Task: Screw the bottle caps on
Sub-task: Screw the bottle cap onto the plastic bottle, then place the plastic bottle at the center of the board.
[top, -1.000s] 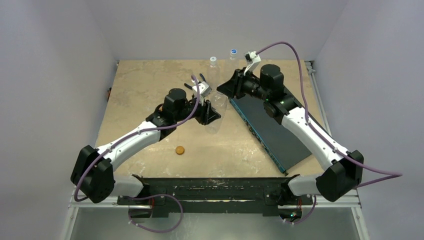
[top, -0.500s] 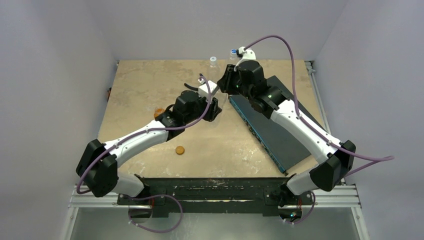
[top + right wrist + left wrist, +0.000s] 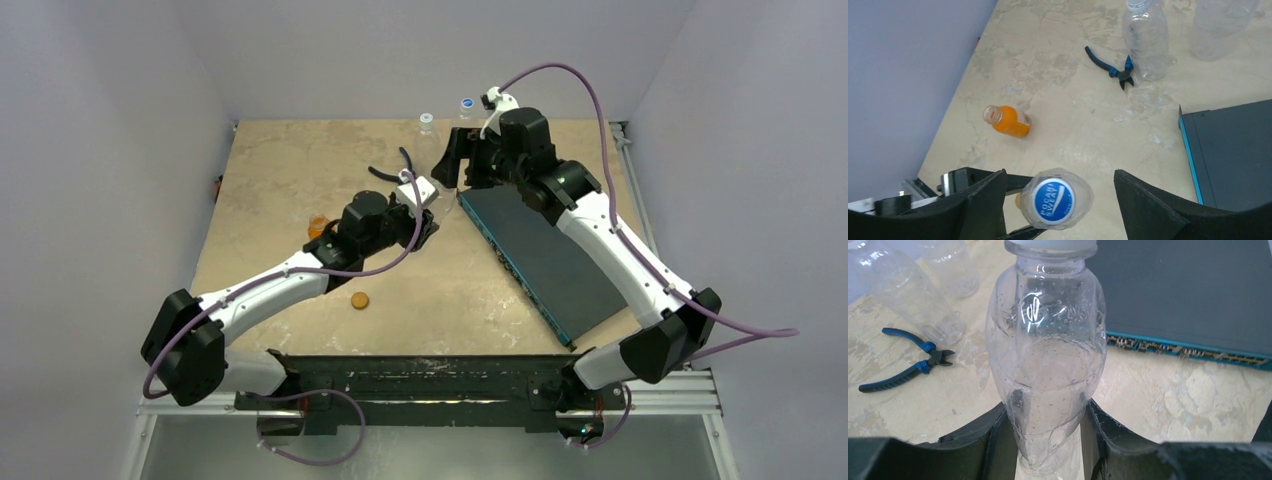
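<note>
A clear bottle [image 3: 1047,355] stands upright between my left gripper's [image 3: 1048,415] fingers, which are shut on its lower body. A blue cap [image 3: 1054,200] sits on its neck. My right gripper [image 3: 1058,202] hangs over it, open, with one finger on each side of the cap and apart from it. In the top view the left gripper [image 3: 425,218] and right gripper [image 3: 450,170] meet at mid-table. A small orange bottle [image 3: 1008,120] stands uncapped. A flat orange cap [image 3: 359,300] lies near the front. Two clear bottles [image 3: 427,124] [image 3: 467,104] stand at the back.
Blue-handled pliers [image 3: 905,361] lie left of the held bottle, near a clear bottle [image 3: 1146,40]. A dark flat case [image 3: 545,255] with a teal edge lies under the right arm. Walls close the table's left, back and right.
My right gripper has opened and let go of the blue cap, which stays on the bottle. The left gripper has brought the bottle upright and shifted a little.
</note>
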Controlling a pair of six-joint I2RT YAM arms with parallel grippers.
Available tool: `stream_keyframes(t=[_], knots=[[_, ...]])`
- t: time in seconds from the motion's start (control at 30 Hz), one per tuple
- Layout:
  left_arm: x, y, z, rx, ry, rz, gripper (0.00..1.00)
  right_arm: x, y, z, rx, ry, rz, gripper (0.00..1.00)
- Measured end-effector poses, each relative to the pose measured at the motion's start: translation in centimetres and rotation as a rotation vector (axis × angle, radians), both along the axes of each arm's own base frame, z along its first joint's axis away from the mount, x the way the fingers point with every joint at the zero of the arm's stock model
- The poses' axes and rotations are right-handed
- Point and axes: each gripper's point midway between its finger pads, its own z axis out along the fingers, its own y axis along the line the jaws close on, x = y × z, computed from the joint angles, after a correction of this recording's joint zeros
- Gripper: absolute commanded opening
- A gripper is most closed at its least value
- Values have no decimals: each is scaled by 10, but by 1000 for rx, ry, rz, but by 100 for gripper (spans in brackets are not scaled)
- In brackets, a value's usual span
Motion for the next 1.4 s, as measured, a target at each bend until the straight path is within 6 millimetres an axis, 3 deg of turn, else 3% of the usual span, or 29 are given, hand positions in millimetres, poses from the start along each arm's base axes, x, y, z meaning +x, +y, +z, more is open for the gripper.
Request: stream_keyframes(t=[0.1,0.2,0.37,0.53,0.7,0.77,0.97,1.0,1.03,1.07,1.17,1.27,1.4], knots=[[-5,2,-10,33,-7,-27,0,-9,2,4,2,4,52,69],[-8,3,-18,55,-9,-45,0,-19,2,4,-4,18,88,68],[-8,2,-17,60,-25,-56,0,-28,0,-4,-35,46,120,67],[-8,2,-16,63,-36,-66,0,-31,-2,-10,-62,60,130,58],[-8,1,-15,62,-35,-71,0,-36,3,-18,-85,78,153,56],[-9,1,-16,63,-34,-72,0,-36,5,-23,-99,85,158,50],[-9,1,-17,64,-30,-73,0,-30,6,-31,-115,102,139,20],[-9,2,-16,63,-31,-72,6,-29,7,-30,-114,102,138,17],[-8,2,-15,61,-34,-71,29,-29,6,-29,-112,100,134,14],[-8,2,-14,59,-36,-70,44,-29,6,-28,-113,99,132,11],[-7,4,-12,59,-38,-53,75,-28,6,-25,-110,94,121,6],[-6,10,-10,57,-31,-21,88,-16,5,-22,-130,72,80,4],[-3,23,3,34,-32,36,89,7,2,-22,-162,49,19,3]])
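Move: My left hand still holds the plastic bottle low on its body; the cap on it sits about 11 cm above that hand, 3 cm forward and 2 cm right. My open right hand is just past the cap, which lies some 2 cm back, 1 cm left and 1 cm below. From my right hand the standing bottle is about 17 cm forward, 3 cm left; the pliers 17 cm forward, 9 cm left; the dark box's middle level with it, 23 cm right. My left hand dips the bottle about 1.5 cm and holds it while my right hand comes back and down roughly 3 cm each way, wrist tilting some 10 degrees, and pinches the cap from both sides. Then my left fingers open wide and ease off leftward and up, and my right hand carries the bottle forward by its cap. ##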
